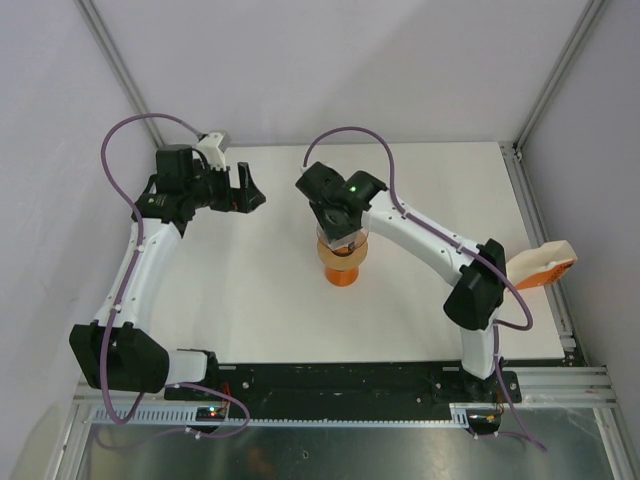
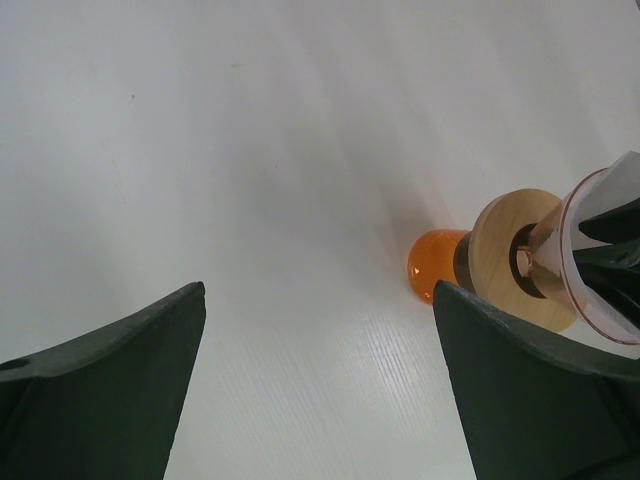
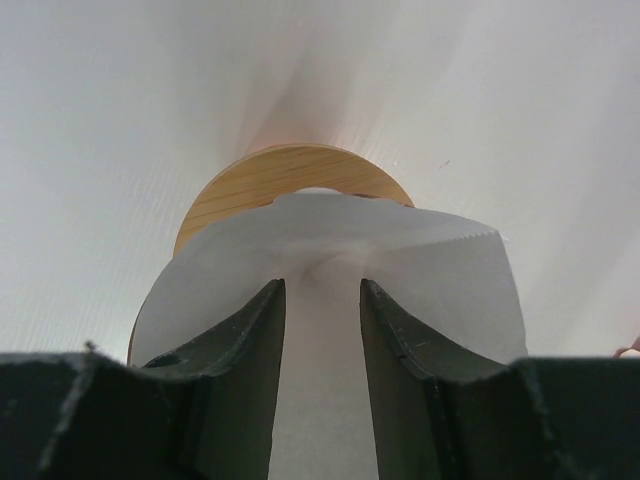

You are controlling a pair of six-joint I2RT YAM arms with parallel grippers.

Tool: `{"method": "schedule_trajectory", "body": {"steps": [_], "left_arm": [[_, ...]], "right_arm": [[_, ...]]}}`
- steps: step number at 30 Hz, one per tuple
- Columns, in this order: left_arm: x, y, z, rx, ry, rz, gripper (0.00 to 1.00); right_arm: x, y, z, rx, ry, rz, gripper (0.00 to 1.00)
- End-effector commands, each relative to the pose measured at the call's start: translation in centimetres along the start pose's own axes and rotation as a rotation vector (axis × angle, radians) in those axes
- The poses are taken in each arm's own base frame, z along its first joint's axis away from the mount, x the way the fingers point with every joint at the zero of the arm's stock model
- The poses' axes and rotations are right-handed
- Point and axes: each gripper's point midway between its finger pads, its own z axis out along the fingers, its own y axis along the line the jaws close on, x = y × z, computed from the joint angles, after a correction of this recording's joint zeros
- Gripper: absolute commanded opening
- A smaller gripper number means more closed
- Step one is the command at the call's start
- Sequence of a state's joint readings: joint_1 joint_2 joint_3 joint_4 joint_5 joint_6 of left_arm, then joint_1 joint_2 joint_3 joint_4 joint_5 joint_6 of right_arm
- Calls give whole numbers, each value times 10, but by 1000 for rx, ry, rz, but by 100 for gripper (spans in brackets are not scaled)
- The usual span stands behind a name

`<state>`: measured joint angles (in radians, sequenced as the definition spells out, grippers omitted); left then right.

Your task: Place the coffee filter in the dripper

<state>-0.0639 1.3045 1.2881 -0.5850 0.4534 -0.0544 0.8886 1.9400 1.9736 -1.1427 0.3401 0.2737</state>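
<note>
The dripper [image 1: 343, 268] is a translucent orange cup with a wooden collar, standing mid-table. In the left wrist view the dripper [image 2: 500, 255] shows at the right edge, with the white coffee filter [image 2: 612, 195] inside its rim. My right gripper [image 1: 340, 238] hangs straight over the dripper. In the right wrist view its jaws [image 3: 322, 290] stand slightly apart inside the opened coffee filter [image 3: 330, 245], which sits in the cup above the wooden collar [image 3: 260, 180]. The paper is not pinched. My left gripper [image 1: 250, 188] is open and empty at the back left; its fingers [image 2: 120, 370] frame bare table.
A white-and-orange packet [image 1: 542, 265] lies at the table's right edge, beside the right arm's elbow. A metal frame post runs along the right side. The white table [image 1: 250, 300] is bordered by grey walls at the back and left.
</note>
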Motion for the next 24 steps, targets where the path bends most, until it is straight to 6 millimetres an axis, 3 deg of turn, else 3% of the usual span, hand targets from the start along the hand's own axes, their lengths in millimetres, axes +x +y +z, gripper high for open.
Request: {"method": "schedule_trajectory", "body": {"steps": [1, 7, 24], "left_arm": [[-11, -5, -7, 23, -51, 9, 100], [-11, -6, -9, 25, -53, 11, 100], [-9, -6, -7, 27, -49, 11, 100]], "right_arm": [[-19, -6, -25, -10, -94, 16, 42], [-18, -7, -24, -8, -95, 22, 42], [-51, -11, -78, -108, -287, 84, 43]]}}
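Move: My right fingertips are still down in the mouth of the dripper, in among the coffee filter: the filter's middle sits about 3 cm straight below them and the dripper's about 4 cm below. The wooden collar is some 8 cm straight below my fingertips, and the orange base about 14 cm straight down. From my left hand the filter lies roughly 20 cm to the right, 5 cm back and 10 cm lower. I draw my right hand straight up out of the filter and the dripper's mouth, easing off at first, then faster, for about 6 cm in all. My wrist tilts some 10 degrees as I rise, the hand's left side lifting and the fingertips swinging a little forward and up; my fingers stay part-open and come free of the paper. ##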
